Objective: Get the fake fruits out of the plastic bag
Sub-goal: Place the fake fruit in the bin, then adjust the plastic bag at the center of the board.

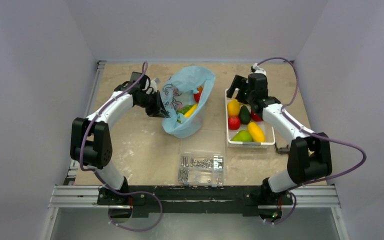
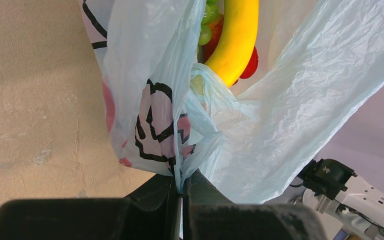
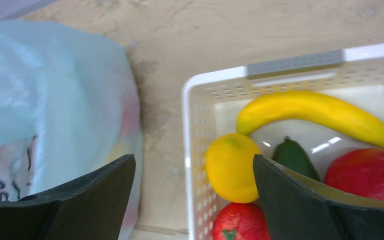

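The light-blue plastic bag [image 1: 189, 80] lies at the table's middle back, mouth open upward. Inside it show a yellow banana [image 1: 190, 110], green grapes [image 1: 184, 108] and a red fruit [image 1: 197, 96]. My left gripper [image 1: 160, 107] is shut on the bag's left edge; in the left wrist view the jaws [image 2: 182, 192] pinch the printed film [image 2: 155, 125], with the banana [image 2: 235, 40] and grapes [image 2: 207, 25] beyond. My right gripper [image 1: 237, 92] stands open and empty over the white basket's far-left corner, its fingertips [image 3: 194, 161] straddling the basket's left wall, beside a yellow lemon-like fruit [image 3: 231, 167].
The white slotted basket [image 1: 250, 144] at the right holds several fruits: a banana [image 3: 315, 112], a dark green one [image 3: 295, 157], red ones [image 3: 365, 172]. A clear compartment box [image 1: 201, 168] with silver screws sits at the front middle. The bag [image 3: 45, 100] lies close to the basket's left.
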Controlling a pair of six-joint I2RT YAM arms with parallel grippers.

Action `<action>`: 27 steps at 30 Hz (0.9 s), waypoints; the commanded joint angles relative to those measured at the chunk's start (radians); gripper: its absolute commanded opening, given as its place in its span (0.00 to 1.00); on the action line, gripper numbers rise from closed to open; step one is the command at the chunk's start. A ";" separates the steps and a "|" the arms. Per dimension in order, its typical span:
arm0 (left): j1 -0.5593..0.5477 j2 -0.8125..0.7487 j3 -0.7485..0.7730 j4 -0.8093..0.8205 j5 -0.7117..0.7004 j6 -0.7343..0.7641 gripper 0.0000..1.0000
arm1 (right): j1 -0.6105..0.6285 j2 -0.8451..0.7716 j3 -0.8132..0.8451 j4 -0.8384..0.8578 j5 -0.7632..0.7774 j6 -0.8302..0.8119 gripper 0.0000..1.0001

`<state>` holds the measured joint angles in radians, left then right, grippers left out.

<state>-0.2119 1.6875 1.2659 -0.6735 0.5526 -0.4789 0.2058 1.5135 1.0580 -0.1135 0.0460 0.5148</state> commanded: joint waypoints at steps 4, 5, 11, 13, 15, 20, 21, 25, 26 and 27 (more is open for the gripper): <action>-0.009 0.006 0.018 0.028 0.041 -0.004 0.00 | 0.309 -0.060 0.120 0.068 0.145 -0.124 0.78; -0.009 0.007 0.018 0.029 0.041 -0.005 0.00 | 0.348 -0.054 0.139 0.075 0.164 -0.135 0.75; -0.012 0.009 0.018 0.030 0.046 -0.006 0.00 | 0.474 0.116 0.286 0.092 0.066 -0.172 0.63; -0.012 0.011 0.018 0.029 0.047 -0.006 0.00 | 0.482 0.198 0.369 0.038 0.024 -0.139 0.52; -0.012 0.009 0.018 0.029 0.047 -0.004 0.00 | 0.492 0.246 0.400 0.036 0.014 -0.110 0.45; -0.013 0.005 0.018 0.025 0.040 0.002 0.00 | 0.496 0.311 0.376 0.084 0.076 -0.038 0.31; -0.012 0.004 0.018 0.026 0.044 0.000 0.00 | 0.496 0.330 0.374 0.085 0.083 -0.036 0.31; -0.014 0.003 0.017 0.032 0.053 -0.007 0.00 | 0.494 0.383 0.367 0.040 0.121 -0.020 0.32; -0.014 0.002 0.017 0.031 0.053 -0.007 0.00 | 0.494 0.386 0.357 0.029 0.138 -0.023 0.32; -0.014 -0.001 0.016 0.031 0.052 -0.007 0.00 | 0.494 0.384 0.342 0.024 0.158 -0.024 0.32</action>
<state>-0.2188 1.6909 1.2659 -0.6674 0.5747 -0.4793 0.6956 1.9083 1.4239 -0.0620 0.1207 0.4686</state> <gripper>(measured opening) 0.008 0.318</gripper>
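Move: The yellow banana in the open bag lies about 22 cm to the right hand's left, nearly level with it fore and aft and some 10 cm lower. The green grapes are about 3 cm left of the banana; the red pepper is some 6 cm farther out and 3 cm right of it. A round yellow fruit in the bin sits almost under the right hand. From the left hand the banana is about 12 cm right and 5 cm ahead, lower down. Swing the empty right gripper about 25 cm left, from over the bin to the bag's mouth, arching up some 9 cm on the way and then sinking about 11 cm towards the banana and grapes. Turn it roughly 25 degrees counter-clockwise and narrow the fingers from nearly wide to about a third open. Keep the left fingers pinched on the bag's rim. ##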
